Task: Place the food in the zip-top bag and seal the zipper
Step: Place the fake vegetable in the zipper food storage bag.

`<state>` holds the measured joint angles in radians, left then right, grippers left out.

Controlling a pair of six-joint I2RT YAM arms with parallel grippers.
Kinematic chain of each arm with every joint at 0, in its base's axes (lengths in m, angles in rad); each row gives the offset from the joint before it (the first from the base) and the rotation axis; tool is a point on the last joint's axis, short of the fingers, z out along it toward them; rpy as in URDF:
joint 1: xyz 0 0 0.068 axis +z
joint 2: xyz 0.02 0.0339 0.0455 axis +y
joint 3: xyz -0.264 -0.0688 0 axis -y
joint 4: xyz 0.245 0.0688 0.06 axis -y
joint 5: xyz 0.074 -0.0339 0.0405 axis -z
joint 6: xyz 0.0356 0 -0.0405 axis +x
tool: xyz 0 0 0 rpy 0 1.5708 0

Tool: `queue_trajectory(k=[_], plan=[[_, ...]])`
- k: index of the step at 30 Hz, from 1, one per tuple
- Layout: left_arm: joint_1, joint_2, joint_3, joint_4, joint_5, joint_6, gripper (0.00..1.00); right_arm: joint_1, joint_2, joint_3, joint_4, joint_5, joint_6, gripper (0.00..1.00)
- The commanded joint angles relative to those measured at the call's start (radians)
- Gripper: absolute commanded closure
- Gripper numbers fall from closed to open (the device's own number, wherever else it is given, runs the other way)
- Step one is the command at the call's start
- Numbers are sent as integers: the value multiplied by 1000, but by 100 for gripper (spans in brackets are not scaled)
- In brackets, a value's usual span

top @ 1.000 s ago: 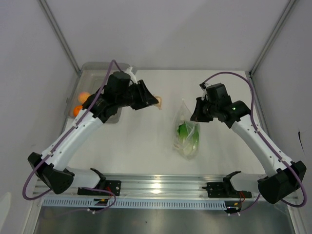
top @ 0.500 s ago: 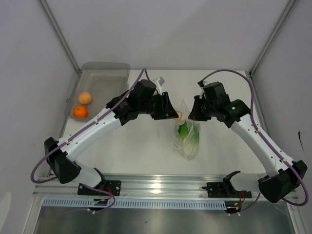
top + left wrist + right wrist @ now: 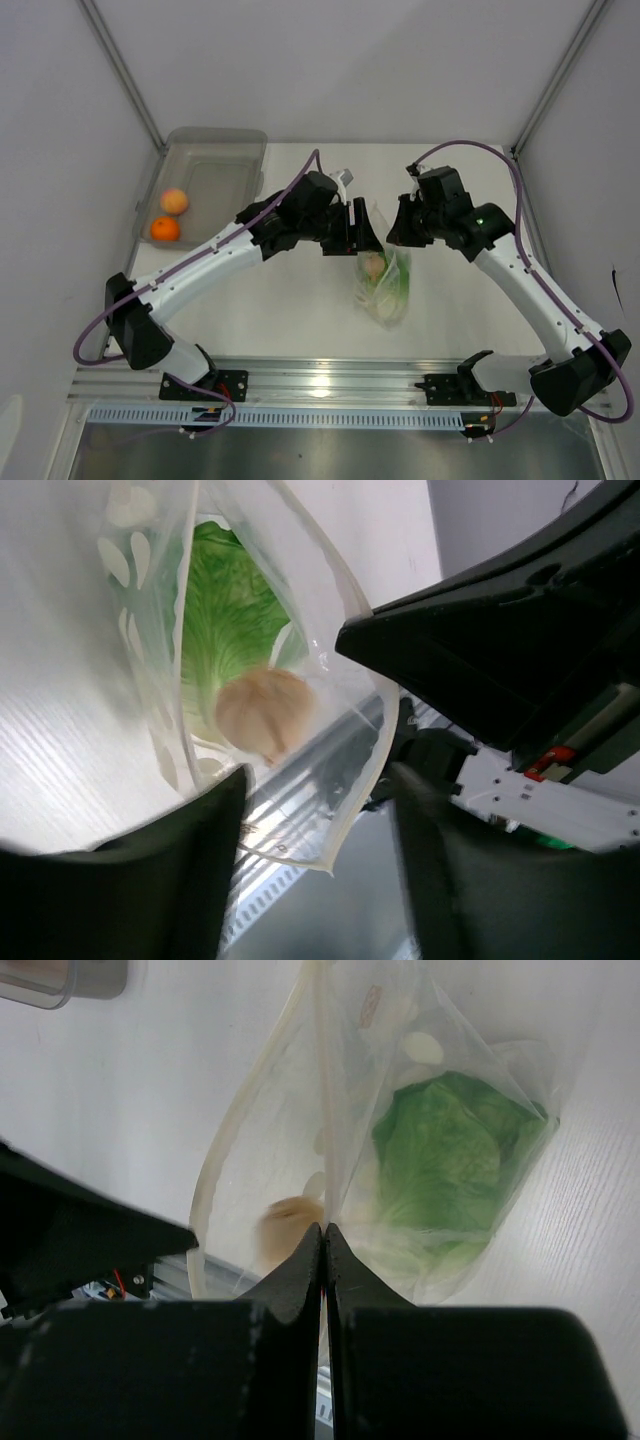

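The clear zip-top bag (image 3: 388,296) lies mid-table with its mouth lifted. My right gripper (image 3: 396,236) is shut on its rim (image 3: 323,1232), holding the mouth open. Inside lie the green lettuce (image 3: 450,1160) and the pale beige lump (image 3: 290,1225), the lump (image 3: 265,712) blurred against the lettuce (image 3: 225,610). My left gripper (image 3: 364,234) hangs over the bag's mouth, open, with nothing between its fingers (image 3: 150,880); the bag's rim (image 3: 360,780) crosses the gap. Two orange fruits (image 3: 175,201) (image 3: 165,229) sit in the bin.
A translucent grey bin (image 3: 215,150) stands at the back left against the wall. Metal frame posts rise at both back corners. A rail (image 3: 320,380) runs along the near edge between the arm bases.
My left arm swung right from the bin to the bag's mouth with the beige lump. Its jaws have opened and the lump now lies inside the bag. The right arm held still.
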<state>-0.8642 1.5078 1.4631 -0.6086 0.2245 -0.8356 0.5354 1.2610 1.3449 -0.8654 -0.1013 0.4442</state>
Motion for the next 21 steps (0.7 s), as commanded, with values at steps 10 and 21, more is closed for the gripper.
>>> queue_trajectory(k=[10, 21], plan=[[-16, -75, -4, 12, -75, 50, 1, 6, -38, 49, -11, 25, 2, 100], [76, -231, -41, -86, -299, 113, 1, 6, -64, 23, -17, 43, -9, 100]])
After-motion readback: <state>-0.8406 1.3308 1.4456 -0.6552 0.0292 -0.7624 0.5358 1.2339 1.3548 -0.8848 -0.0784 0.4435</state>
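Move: The small tan vegetable is already dropping from the left hand into the bag, about 8 cm below it, some 2 cm nearer the base and 2 cm to the right. The lettuce lies in the bag roughly 16 cm below that hand, 5 cm to its right and 1 cm back. The right fingertips, on the bag's rim, are about 5 cm right of the left hand and 1 cm farther out. From the right hand the tan vegetable is some 3 cm left, 3 cm back and 7 cm below. The right fingers stay shut on the bag's rim, keeping its mouth open, and barely rise. The left fingers, already clear of the tan vegetable, spread from about half open to fully wide while the hand waits over the mouth; then it pulls away from the bag, about 5 cm left and nearly as much up, its fingers swinging some 15 degrees to point more forward. ##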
